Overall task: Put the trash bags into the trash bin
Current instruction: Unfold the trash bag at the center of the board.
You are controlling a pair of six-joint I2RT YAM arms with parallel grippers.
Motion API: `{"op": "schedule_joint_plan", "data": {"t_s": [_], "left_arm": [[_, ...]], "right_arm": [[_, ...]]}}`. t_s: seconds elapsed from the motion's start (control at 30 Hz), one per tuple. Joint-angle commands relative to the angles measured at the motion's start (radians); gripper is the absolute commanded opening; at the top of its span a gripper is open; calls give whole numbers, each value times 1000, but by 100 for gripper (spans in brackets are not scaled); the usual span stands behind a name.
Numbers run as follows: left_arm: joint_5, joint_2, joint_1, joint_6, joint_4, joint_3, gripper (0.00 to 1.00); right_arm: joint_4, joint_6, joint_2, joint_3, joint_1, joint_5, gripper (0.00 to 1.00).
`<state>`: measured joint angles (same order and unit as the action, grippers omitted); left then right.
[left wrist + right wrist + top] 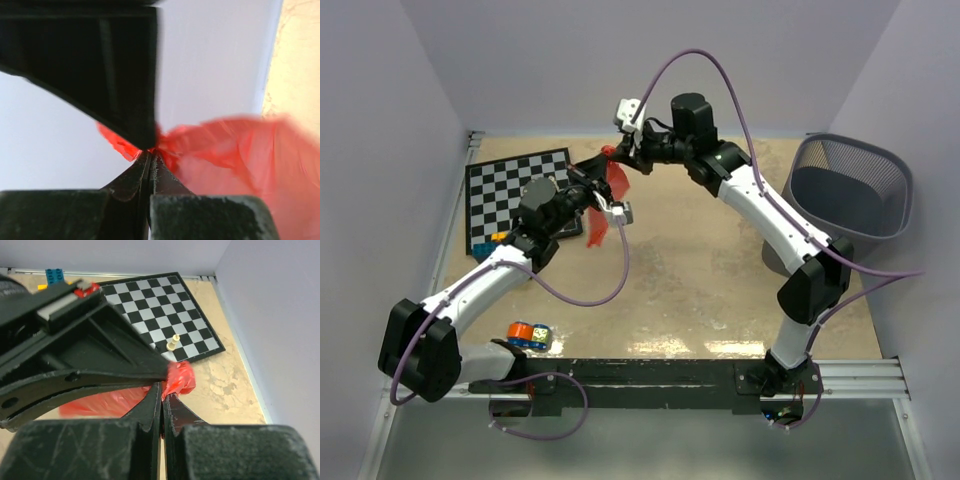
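Note:
A red-orange trash bag [617, 180] hangs in the air over the back left of the table, beside the chessboard. My left gripper [601, 172] reaches up from the left and my right gripper [619, 160] comes in from the right; their tips meet at the bag's top. In the left wrist view the left gripper [151, 153] is shut on a pinch of the bag [240, 150], which spreads to the right. In the right wrist view the right gripper [163, 385] is shut on the bag [181, 379]. The dark mesh trash bin [848, 141] stands at the far right, apart from both arms.
A chessboard [515, 190] lies at the back left with a pale chess piece [172, 343] on it. Small coloured blocks [528, 335] lie near the left arm's base. A blue brick [54, 275] lies at the board's near left corner. Walls close in on the left, back and right.

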<state>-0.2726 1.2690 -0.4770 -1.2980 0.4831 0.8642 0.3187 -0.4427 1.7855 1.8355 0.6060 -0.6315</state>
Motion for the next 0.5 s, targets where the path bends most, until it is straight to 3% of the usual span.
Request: {"op": "schedule_joint_plan", "data": {"t_s": [0.0,0.07,0.2,0.27,0.47], "left_arm": [[4,-43,0,14,-11,-27,0],[1,-65,1,31,17,-22,0],[-17,-92,1,32,77,-30,0],[-33,-102,11,14,95,-45,0],[-148,-134,75,-32,115,-83,0]], "right_arm": [[-14,-30,-66,65,-15,6,0],[41,-72,-64,59,-20,15,0],[196,-117,-57,96,-61,-54,31],[284,-122,-41,157,-103,-120,41],[584,-197,72,532,-198,-244,56]]}}
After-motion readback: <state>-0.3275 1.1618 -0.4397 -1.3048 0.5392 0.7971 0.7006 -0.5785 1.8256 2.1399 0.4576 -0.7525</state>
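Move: Both hands still pinch the red trash bag by its upper edge, fingertips almost touching. Its middle hangs some 9 cm below and 3 cm back from each hand, level with the left sideways and about 1 cm left of the right. The chessboard lies about 20 cm left of and 3 cm ahead of the left hand, 30 cm below. From the right hand the trash bin stands roughly 48 cm right, 8 cm back, 20 cm below. The right hand opens, lets go of the bag and pulls right 6 cm, then up; the left keeps its pinch. ##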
